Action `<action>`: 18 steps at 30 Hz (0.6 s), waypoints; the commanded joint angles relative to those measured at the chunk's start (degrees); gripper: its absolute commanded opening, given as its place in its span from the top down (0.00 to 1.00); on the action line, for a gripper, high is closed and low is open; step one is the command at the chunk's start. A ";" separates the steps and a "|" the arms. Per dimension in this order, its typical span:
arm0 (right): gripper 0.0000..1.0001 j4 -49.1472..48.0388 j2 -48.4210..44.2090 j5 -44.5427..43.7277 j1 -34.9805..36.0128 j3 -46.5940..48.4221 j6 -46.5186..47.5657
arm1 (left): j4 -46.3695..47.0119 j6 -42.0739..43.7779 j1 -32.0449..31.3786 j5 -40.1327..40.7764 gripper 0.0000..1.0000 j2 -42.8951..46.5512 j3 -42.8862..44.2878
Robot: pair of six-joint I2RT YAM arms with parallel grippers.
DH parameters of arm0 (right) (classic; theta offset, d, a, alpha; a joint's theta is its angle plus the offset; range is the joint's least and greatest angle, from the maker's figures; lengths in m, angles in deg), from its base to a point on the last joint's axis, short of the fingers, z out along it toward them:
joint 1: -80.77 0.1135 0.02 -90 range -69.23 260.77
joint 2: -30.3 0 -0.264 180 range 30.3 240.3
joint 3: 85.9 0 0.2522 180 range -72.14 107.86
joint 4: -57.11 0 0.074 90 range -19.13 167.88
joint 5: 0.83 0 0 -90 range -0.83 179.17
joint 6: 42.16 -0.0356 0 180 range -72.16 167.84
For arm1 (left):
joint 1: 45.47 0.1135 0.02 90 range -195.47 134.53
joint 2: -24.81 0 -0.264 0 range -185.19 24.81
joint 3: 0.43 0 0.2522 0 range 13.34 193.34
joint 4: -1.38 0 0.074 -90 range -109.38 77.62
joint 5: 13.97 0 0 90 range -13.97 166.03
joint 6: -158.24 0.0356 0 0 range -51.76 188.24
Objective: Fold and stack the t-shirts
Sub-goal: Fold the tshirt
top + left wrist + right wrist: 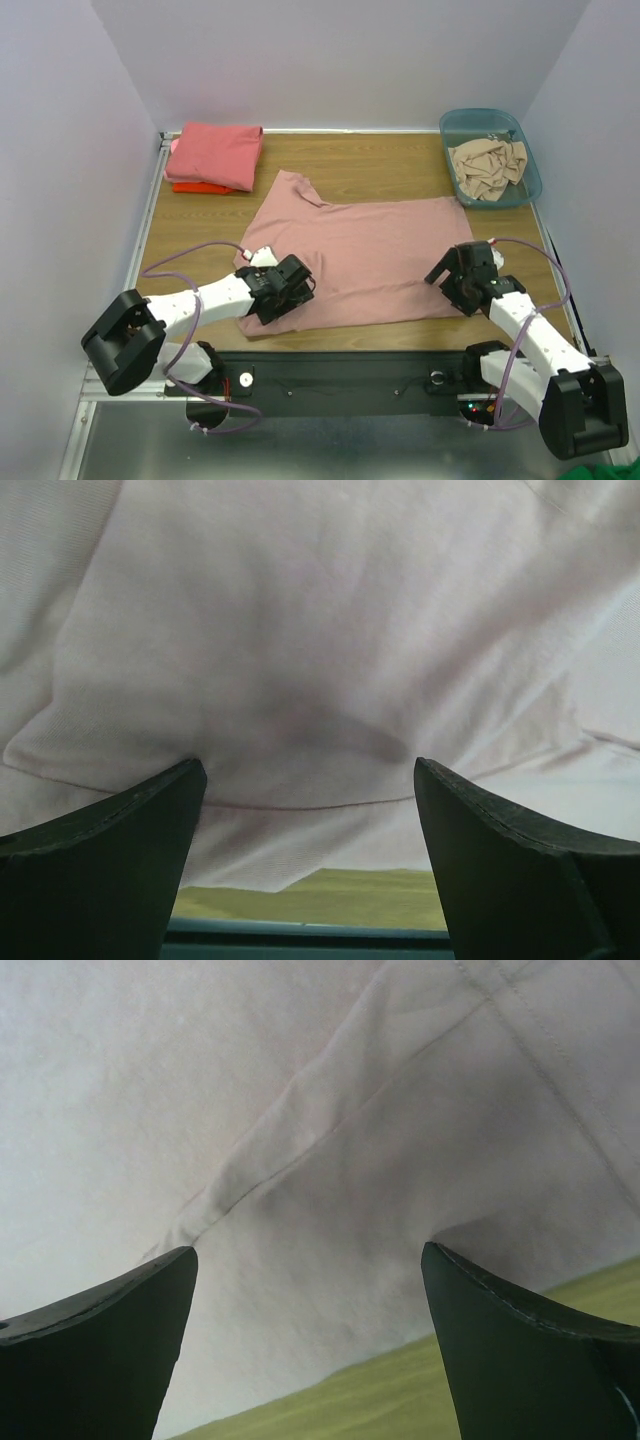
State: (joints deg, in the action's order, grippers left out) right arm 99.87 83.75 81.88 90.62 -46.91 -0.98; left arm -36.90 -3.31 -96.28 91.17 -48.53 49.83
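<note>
A large dusty pink t-shirt [355,255] lies spread flat in the middle of the table. At the back left, a folded coral-pink t-shirt [215,152] rests on a folded orange-red one [195,187]. My left gripper [288,290] is low over the pink shirt's near-left corner. In the left wrist view it [308,770] is open, and the hem [300,805] runs between its fingers. My right gripper [453,277] sits at the shirt's near-right edge. Its wrist view shows it [309,1255] open too, straddling a seam [300,1155] with nothing pinched.
A teal bin [530,165] at the back right holds a crumpled beige cloth [487,165]. Bare wooden table [200,235] shows to the left of the shirt. White walls close in the sides and back.
</note>
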 commanded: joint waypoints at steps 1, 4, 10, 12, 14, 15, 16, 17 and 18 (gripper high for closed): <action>0.00 5.02 -2.38 -1.41 0.26 6.13 2.40 | -13.36 -3.78 -0.43 3.31 0.02 2.05 1.12; 0.00 5.37 -3.53 -1.32 0.26 10.87 4.52 | -13.72 -0.01 -0.43 6.39 0.02 2.94 6.91; 0.00 5.11 1.56 -4.91 0.26 20.89 7.94 | -13.11 12.01 2.28 16.41 0.02 -4.15 24.39; 0.00 4.67 5.15 -6.24 0.26 24.94 9.52 | -10.30 18.68 7.00 16.42 0.02 -8.89 30.79; 0.00 3.53 7.79 -7.73 0.35 28.10 10.40 | -6.17 22.66 11.06 14.05 0.01 -12.42 36.60; 0.00 3.00 9.11 -8.00 0.26 28.90 10.93 | -4.86 25.03 12.99 13.00 0.02 -14.35 38.64; 0.00 2.22 12.00 -7.83 0.26 29.52 11.46 | -4.23 26.45 16.67 11.77 0.02 -18.72 41.01; 0.00 0.64 13.42 -7.74 0.35 30.22 11.90 | -3.79 29.16 18.01 10.02 0.02 -21.03 46.16; 0.00 0.10 15.00 -7.04 0.35 31.79 12.77 | -3.53 30.58 19.15 9.39 0.02 -25.93 49.00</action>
State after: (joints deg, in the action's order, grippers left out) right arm 103.67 94.68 76.68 90.62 -18.84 8.20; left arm -43.63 16.28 -82.66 101.51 -65.64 89.82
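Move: Both open hands sit low on the pink t-shirt near its near edge. From the left hand, the shirt's far-left sleeve lies about 28 cm straight ahead, with the folded stack some 36 cm ahead and 19 cm to the left. From the right hand, the shirt's far-right corner is roughly 22 cm straight ahead; the basket is beyond, about 32 cm ahead and 9 cm to the right. All of the shirt is about level with the fingertips. Both open hands come free of the shirt's near part and swing up and forward over the cloth towards its far side. The left first slips a centimetre or two back and left, then goes about 20 cm forward and 15 cm up, its fingers tilting some 20 degrees outward; the right rises about 13 cm while reaching 10 cm forward, tilting out less. ##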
